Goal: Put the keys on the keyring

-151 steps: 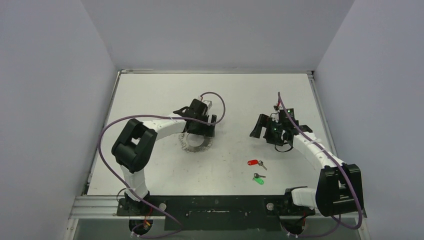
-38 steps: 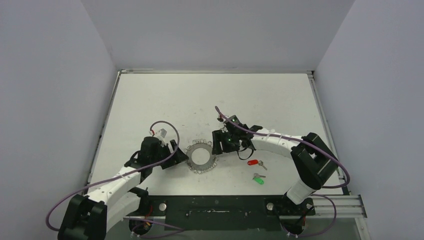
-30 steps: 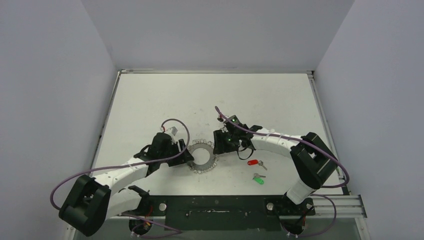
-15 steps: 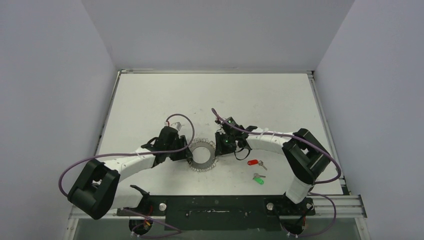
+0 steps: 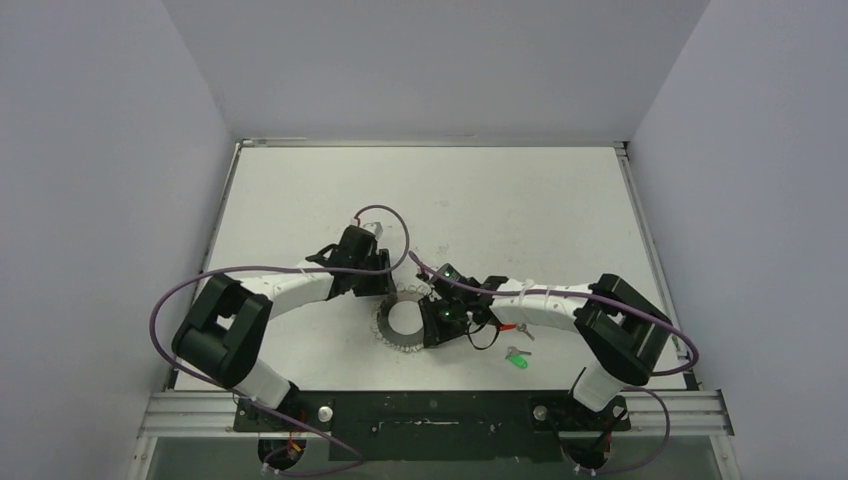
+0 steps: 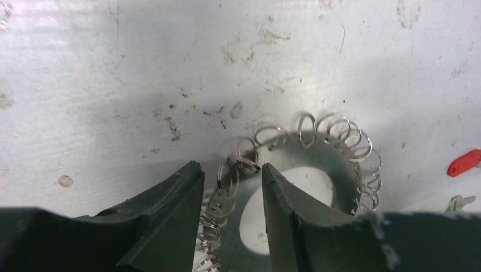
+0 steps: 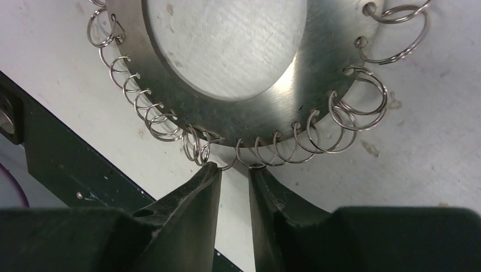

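The keyring (image 5: 398, 342) lies flat on the white table, a silver ring fringed with wire loops. My left gripper (image 5: 388, 293) is at its far-left rim. In the left wrist view the gripper (image 6: 230, 166) is partly open across the keyring's rim (image 6: 334, 164), one finger outside among the loops, the other in the hole. My right gripper (image 5: 430, 332) is at the near-right edge. Its jaws (image 7: 233, 168) stand a narrow gap apart, tips touching loops of the keyring (image 7: 272, 113). The red-tagged key (image 5: 508, 326) (image 6: 464, 162) and the green-tagged key (image 5: 517, 361) (image 6: 460, 200) lie to the right, untouched.
The black base rail (image 5: 440, 410) (image 7: 57, 164) runs along the table's near edge, close behind the right gripper. Purple cables loop over both arms. Grey walls enclose the table on three sides.
The left gripper moved from the ring's left side to its far-left rim and narrowed over it. The right gripper swung from the ring's far right to its near right and narrowed.
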Robot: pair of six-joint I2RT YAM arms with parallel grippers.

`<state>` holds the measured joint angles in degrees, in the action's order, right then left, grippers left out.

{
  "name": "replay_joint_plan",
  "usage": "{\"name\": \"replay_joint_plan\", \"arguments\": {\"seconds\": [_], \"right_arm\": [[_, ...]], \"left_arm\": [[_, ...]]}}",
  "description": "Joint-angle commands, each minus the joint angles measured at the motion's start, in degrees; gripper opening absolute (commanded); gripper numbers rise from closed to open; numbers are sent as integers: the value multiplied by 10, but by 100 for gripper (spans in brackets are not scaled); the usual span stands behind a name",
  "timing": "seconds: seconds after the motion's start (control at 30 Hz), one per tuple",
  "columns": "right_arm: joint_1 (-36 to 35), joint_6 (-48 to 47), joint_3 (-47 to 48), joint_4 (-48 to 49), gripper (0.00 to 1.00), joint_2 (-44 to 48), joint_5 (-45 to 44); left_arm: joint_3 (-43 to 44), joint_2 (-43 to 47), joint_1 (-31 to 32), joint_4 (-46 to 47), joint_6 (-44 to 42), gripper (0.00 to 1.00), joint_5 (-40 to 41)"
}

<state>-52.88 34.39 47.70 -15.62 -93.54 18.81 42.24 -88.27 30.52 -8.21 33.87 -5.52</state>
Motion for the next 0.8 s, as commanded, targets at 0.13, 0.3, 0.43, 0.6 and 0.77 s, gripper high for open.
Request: {"name": "replay_joint_plan", "arguments": {"seconds": [0.13, 0.3, 0.43, 0.6, 0.77], "right_arm": [[-2, -29, 10, -52, 44, 79, -53], [4, -77, 20, -37, 48, 129, -66], [15, -120, 16, -2, 50, 165, -72], [24, -182, 5, 55, 51, 188, -73], [24, -255, -18, 115, 53, 208, -68]], "left_arm": [[36, 52, 3, -104, -65, 57, 92], [-12, 159, 3, -121, -70, 61, 110], [-72, 255, 0, -115, -52, 61, 103], [-159, 370, -3, -71, -60, 64, 49], [-240, 466, -3, 7, -64, 64, -7]]}}
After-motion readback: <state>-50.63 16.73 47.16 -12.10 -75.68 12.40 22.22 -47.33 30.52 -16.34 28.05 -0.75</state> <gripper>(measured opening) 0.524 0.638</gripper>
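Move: Close under the left fingers, at its far left rim, lies the flat keyring; its middle is about 5 cm back and 3 cm right of the left hand, 1 cm lower. The right hand is at the near right rim, with the keyring's middle some 5 cm ahead and 5 cm left. From the right hand, the red key is about 17 cm right and 4 cm ahead, the green key 17 cm right and 3 cm back. Backing off the keyring from both sides, the hands open wider. The left arcs left and back about 9 cm, rising over 5 cm before starting to sink outside the keyring's left side, fingertips swinging some 15 degrees forward. The right dips back briefly, then climbs about 9 cm and goes forward 5 over the right rim, fingertips swinging nearly 30 degrees forward. ##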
